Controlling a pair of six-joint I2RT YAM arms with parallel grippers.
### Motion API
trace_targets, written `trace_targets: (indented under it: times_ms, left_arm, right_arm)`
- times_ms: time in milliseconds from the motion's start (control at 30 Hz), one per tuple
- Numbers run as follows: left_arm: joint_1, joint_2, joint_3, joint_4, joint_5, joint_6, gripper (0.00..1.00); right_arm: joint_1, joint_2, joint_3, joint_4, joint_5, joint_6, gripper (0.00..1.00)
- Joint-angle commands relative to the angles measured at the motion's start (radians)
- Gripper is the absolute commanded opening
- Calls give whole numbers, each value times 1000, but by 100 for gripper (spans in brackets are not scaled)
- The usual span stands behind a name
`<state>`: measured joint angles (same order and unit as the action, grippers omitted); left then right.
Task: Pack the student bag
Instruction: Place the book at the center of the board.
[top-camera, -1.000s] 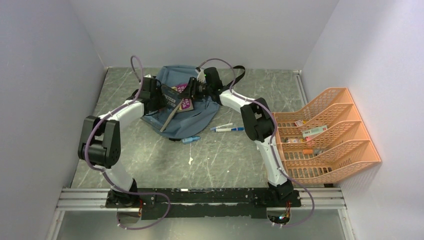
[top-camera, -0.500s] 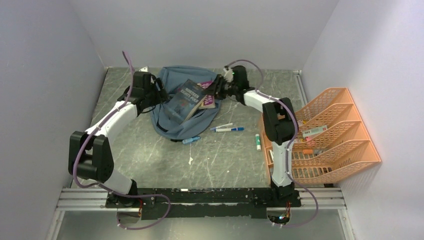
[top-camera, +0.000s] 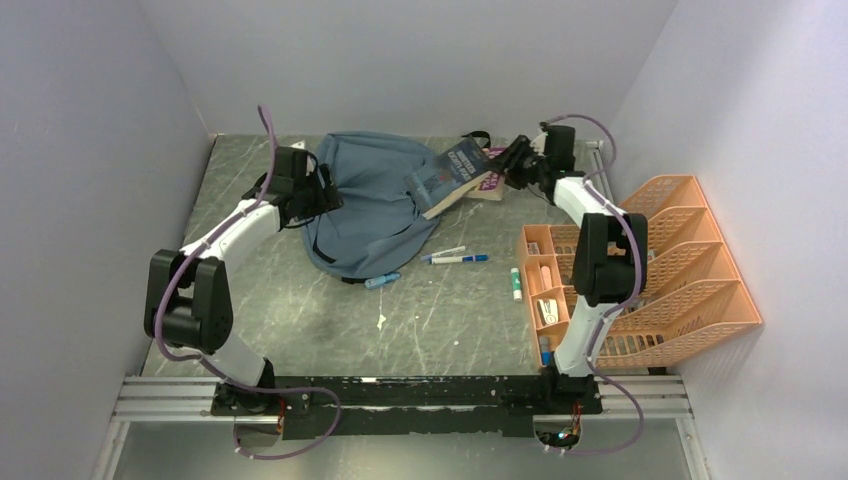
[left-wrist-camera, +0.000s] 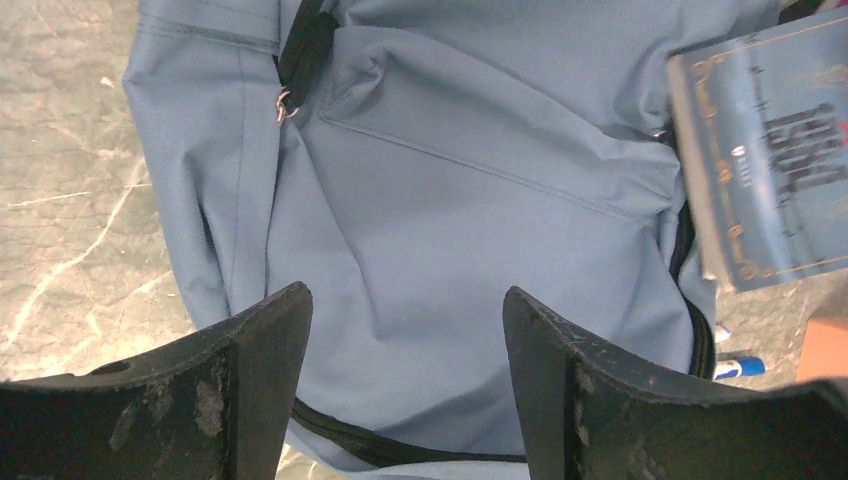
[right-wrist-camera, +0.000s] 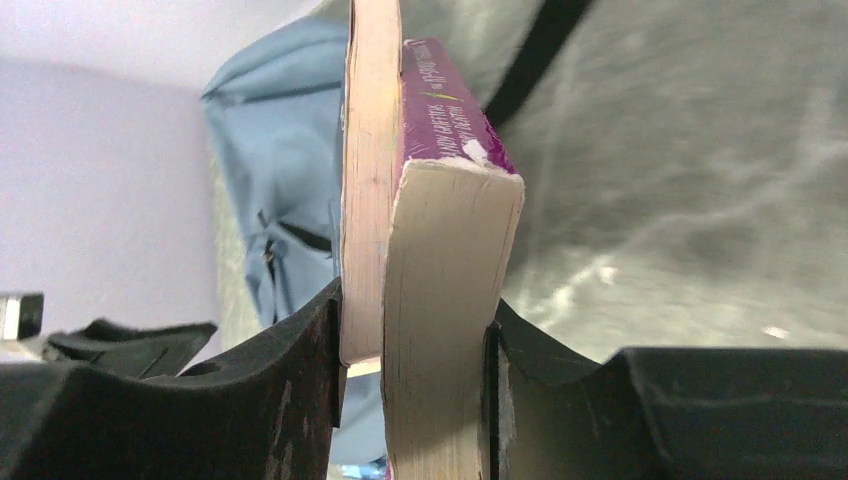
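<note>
The student bag lies flat at the back of the table, dusty blue with black zippers, and fills the left wrist view. My left gripper hovers over its left side, open, with only fabric showing below the gap. My right gripper is at the back right, beyond the bag's right edge, shut on two books held together. One is a blue-covered book and the other a purple-spined book. Their page edges fill the gap between the fingers.
An orange mesh tray rack with small items stands at the right. Pens, a blue marker and a green glue stick lie on the table in front of the bag. Walls close in the back and sides.
My right gripper has carried the two books from over the bag to the back right. My left gripper has opened and drawn a little left; the bag has settled flatter.
</note>
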<state>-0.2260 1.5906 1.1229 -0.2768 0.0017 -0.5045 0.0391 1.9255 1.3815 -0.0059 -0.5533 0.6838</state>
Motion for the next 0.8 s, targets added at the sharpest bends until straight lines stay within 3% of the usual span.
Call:
trace_targets:
  times_ms: [0, 633, 767]
  left_arm:
    - [-4, 33, 38, 2, 72, 38, 75]
    - [-30, 64, 49, -1, 88, 59, 75]
    - [-39, 75, 59, -8, 92, 64, 75]
  right_arm:
    - [-76, -62, -13, -41, 115, -67, 0]
    - [-180, -94, -42, -135, 339, -128, 0]
    - [-180, -69, -22, -154, 329, -140, 7]
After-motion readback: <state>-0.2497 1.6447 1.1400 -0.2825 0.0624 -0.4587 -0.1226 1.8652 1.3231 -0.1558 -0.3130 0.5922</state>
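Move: The right hand already holds the grey and purple books between its fingers; the bare tabletop right of the backpack lies about 14 cm below it, some 4 cm right and 2 cm back. The backpack's middle is about 33 cm left and 6 cm back of it, the blue marker 12 cm left and 19 cm back, the orange organizer 32 cm right and 24 cm back. From the left hand the backpack is 12 cm right and 10 cm below, straight abeam, and that bare tabletop about 49 cm right and 6 cm ahead. Keeping both books pinched, the right hand carries them about 12 cm to the right, away from the backpack and over the bare tabletop, sinking some 3.5 cm early on before it runs on nearly level, while the wrist turns clockwise by nearly 20 degrees and its left side dips. The left hand, fingers staying open, eases a couple of centimetres right and a little down over the backpack. ##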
